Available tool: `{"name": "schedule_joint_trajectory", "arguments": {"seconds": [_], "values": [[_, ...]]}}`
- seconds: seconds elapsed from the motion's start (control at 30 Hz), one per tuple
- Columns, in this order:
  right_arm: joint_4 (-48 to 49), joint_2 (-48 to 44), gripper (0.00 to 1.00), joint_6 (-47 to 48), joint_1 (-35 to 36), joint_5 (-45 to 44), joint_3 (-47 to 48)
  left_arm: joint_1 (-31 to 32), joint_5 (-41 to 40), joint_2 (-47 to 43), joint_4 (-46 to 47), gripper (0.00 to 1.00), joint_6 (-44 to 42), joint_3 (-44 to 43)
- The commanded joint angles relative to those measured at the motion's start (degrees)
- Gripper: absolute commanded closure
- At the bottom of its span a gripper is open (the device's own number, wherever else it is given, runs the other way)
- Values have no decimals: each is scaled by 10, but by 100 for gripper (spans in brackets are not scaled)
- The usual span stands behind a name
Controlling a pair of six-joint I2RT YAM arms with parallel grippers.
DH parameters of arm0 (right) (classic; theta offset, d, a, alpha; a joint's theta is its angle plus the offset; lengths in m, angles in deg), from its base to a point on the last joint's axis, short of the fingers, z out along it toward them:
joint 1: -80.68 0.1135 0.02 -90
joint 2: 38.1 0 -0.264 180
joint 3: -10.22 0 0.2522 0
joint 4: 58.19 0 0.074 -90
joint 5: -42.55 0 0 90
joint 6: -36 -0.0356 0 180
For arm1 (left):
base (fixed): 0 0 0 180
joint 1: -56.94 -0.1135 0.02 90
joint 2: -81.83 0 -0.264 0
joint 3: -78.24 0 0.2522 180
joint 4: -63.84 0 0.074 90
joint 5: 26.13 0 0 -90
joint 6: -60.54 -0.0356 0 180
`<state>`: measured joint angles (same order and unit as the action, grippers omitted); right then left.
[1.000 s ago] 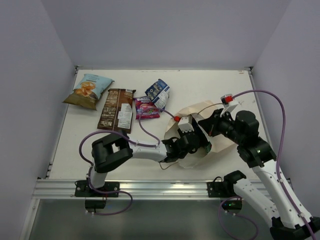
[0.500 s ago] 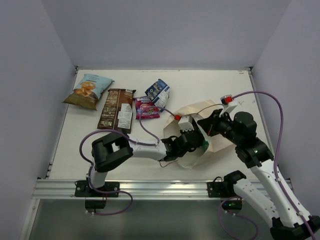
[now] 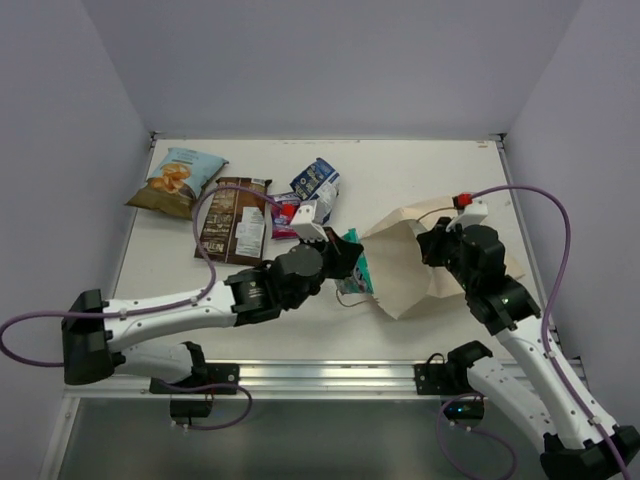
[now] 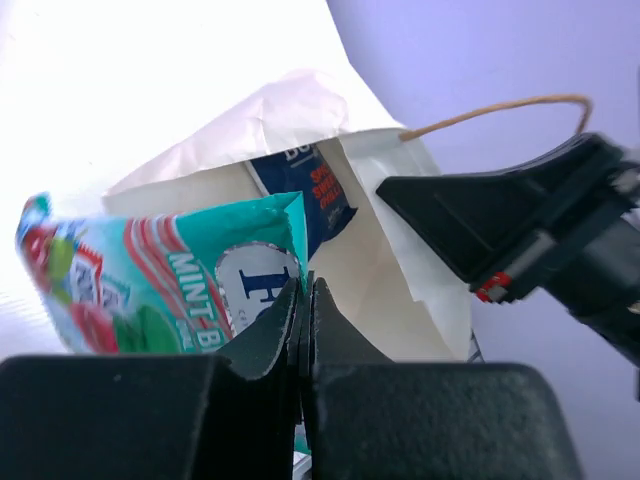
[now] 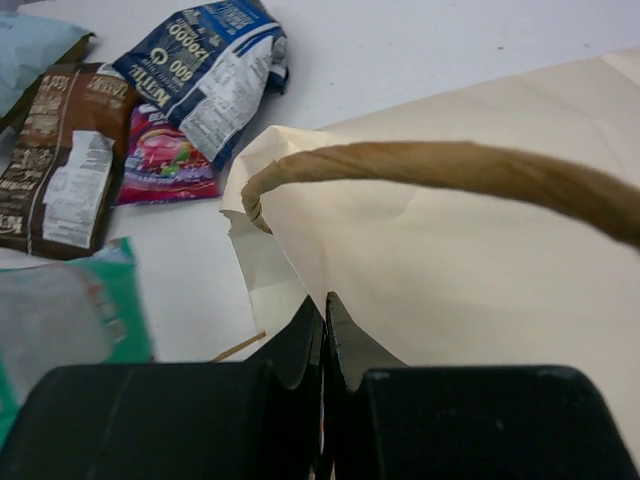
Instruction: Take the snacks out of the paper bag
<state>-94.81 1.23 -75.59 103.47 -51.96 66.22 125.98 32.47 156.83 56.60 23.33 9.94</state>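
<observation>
The beige paper bag (image 3: 425, 270) lies on its side at the right, mouth facing left. My right gripper (image 3: 432, 250) is shut on its upper rim (image 5: 325, 305), just below the cord handle (image 5: 450, 165). My left gripper (image 3: 342, 262) is shut on the edge of the teal-green snack (image 3: 358, 272), which hangs just outside the bag mouth (image 4: 150, 290). A blue-and-white snack (image 4: 305, 195) still lies inside the bag. On the table to the left lie the chip bag (image 3: 178, 180), the long brown packet (image 3: 232, 218), the magenta packet (image 3: 288, 215) and a blue-and-white packet (image 3: 316, 184).
The white table (image 3: 420, 170) has a raised rim on the back and sides. The purple cables (image 3: 555, 230) loop over both arms. The left arm stretches across the front of the table towards the bag.
My left gripper shut on the teal-green snack inside the bag and drew back left, bringing it out of the mouth. The right gripper kept hold of the bag's rim.
</observation>
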Motion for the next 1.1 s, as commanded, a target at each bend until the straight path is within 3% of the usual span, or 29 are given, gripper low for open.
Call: {"name": "schedule_joint_trajectory", "arguments": {"seconds": [0.0,0.27,0.5,0.63,0.83,0.93,1.0,1.03,1.07], "values": [[0,6,100,7,-7,-92,6,-11,-31,-84,-68,100,-52,2],[-28,1,100,-5,-19,-128,17,-129,-31,-177,-182,100,-117,-20],[-45,-15,100,-7,-20,-80,28,-196,97,-109,-24,100,-182,20],[-48,-23,100,-4,-20,-47,27,-249,212,-54,101,100,-155,81],[-47,-40,100,10,-20,-26,23,-268,209,-78,166,100,-138,173],[-52,-47,100,20,-20,-14,28,-283,167,-128,110,100,-96,245],[-57,-50,100,28,-20,-3,28,-285,144,-145,35,88,-61,279],[-58,-50,100,31,-19,3,29,-286,135,-160,13,65,-52,287],[-59,-49,100,36,-19,14,30,-286,132,-166,-9,52,-39,291]]}}
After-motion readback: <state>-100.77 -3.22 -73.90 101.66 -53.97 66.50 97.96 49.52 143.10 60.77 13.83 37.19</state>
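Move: The left hand already holds the green snack; the bare table where it ends up is about 11 cm ahead, 11 cm left and 24 cm below. From that hand, the pink snack lies about 24 cm ahead and 17 left, and the brown snack 22 ahead and 33 left. The paper bag's middle is 8 ahead, 19 right. From the right hand, pinching its rim, the bag's middle is 4 ahead, 9 right, and the bare table 6 ahead, 22 left. Leftward and still rising some 5 cm, the left hand carries the green snack away from the paper bag's mouth, swings forward, then sinks about 17 cm towards the bare table near the pink snack, drifting left and a little back as its fingers open and let go. The right hand, still pinching the bag's rim, shifts about 4 cm right, then eases partly back left and slightly back. ##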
